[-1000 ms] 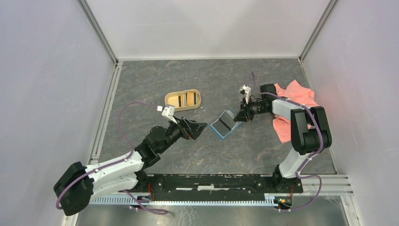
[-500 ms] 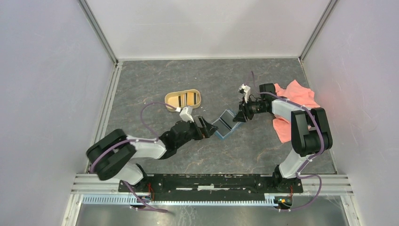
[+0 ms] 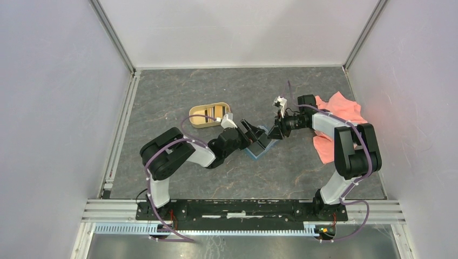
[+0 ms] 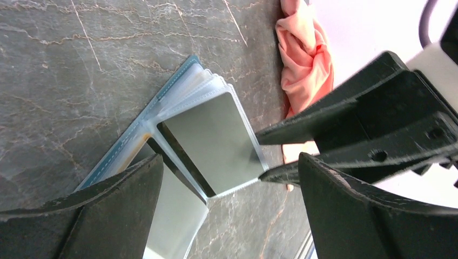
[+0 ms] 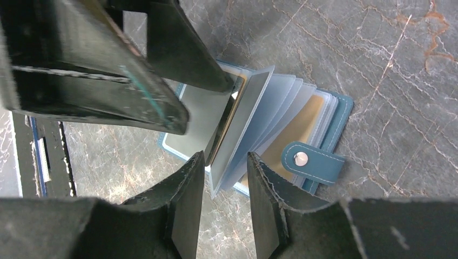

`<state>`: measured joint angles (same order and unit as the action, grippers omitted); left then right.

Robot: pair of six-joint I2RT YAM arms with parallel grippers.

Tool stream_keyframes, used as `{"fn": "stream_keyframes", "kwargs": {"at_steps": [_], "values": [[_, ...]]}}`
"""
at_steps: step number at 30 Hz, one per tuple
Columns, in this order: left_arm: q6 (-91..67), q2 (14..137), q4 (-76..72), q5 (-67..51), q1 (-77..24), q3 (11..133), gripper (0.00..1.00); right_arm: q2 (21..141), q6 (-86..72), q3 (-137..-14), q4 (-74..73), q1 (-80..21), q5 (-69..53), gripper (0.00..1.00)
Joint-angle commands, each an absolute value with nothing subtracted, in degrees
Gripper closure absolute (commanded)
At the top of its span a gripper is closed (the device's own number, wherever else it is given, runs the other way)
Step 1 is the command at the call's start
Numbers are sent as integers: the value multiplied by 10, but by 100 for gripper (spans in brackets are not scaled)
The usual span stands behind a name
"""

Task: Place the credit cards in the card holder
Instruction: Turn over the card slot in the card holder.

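The teal card holder (image 3: 253,152) lies open in the middle of the table, its clear sleeves fanned up. A dark credit card (image 4: 211,141) sits in one sleeve and a gold one (image 5: 302,127) in a sleeve further back. More credit cards (image 3: 214,113) lie in the tan tray. My left gripper (image 4: 229,162) hangs wide open over the holder's left half, holding nothing. My right gripper (image 5: 226,159) is at the holder's right edge, jaws partly apart, with a raised sleeve's corner (image 5: 216,186) between the tips and a gap on both sides.
The tan oval tray (image 3: 195,121) stands just left of the holder, behind the left arm. A pink cloth (image 3: 339,110) lies bunched at the right, under the right arm. The holder's snap strap (image 5: 313,161) sticks out on the marbled table.
My left arm has swung right from the table's left middle until its open gripper is over the card holder. My right gripper stayed at the holder and its jaws stand a little wider.
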<state>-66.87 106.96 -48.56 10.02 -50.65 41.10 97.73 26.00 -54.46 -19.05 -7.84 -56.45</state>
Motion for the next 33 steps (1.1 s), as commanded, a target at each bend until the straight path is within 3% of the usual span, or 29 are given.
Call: {"fn": "stream_keyframes", "kwargs": {"at_steps": [1,9,18,33], "values": [[-741,1103,-507,131,-508,453,0,972,279,-565,-203,-82,-589,59],[-779,1106,-434,160,-508,476,2,978,303,-573,-226,-95,-599,60],[-802,1097,-422,169,-508,458,19,986,319,-582,-245,-99,-609,61],[-798,1111,-509,153,-508,421,29,1000,318,-585,-247,-101,-585,59]]}}
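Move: Standing half-turned out of the card holder, the card slot has its middle about 3 cm to the right hand's left and 1 cm back, slightly below it. From the left hand the slot lies roughly 2 cm right, 1 cm back and 2 cm down. The tan tray sits some 18 cm left of the left hand and 7 cm farther out; the pink cloth is about 23 cm to the right hand's right and 2 cm farther out. Easing the left hand about 2.5 cm forward and right over the slot, then back left about 1.5 cm while it sinks some 2 cm, tips down and turns counter-clockwise; its wide-open fingers close partway around the raised slot, one tip coming up against its face. The right hand, fingers still part-open astride the slot's near-right edge, guides it about 2 cm back and left. ##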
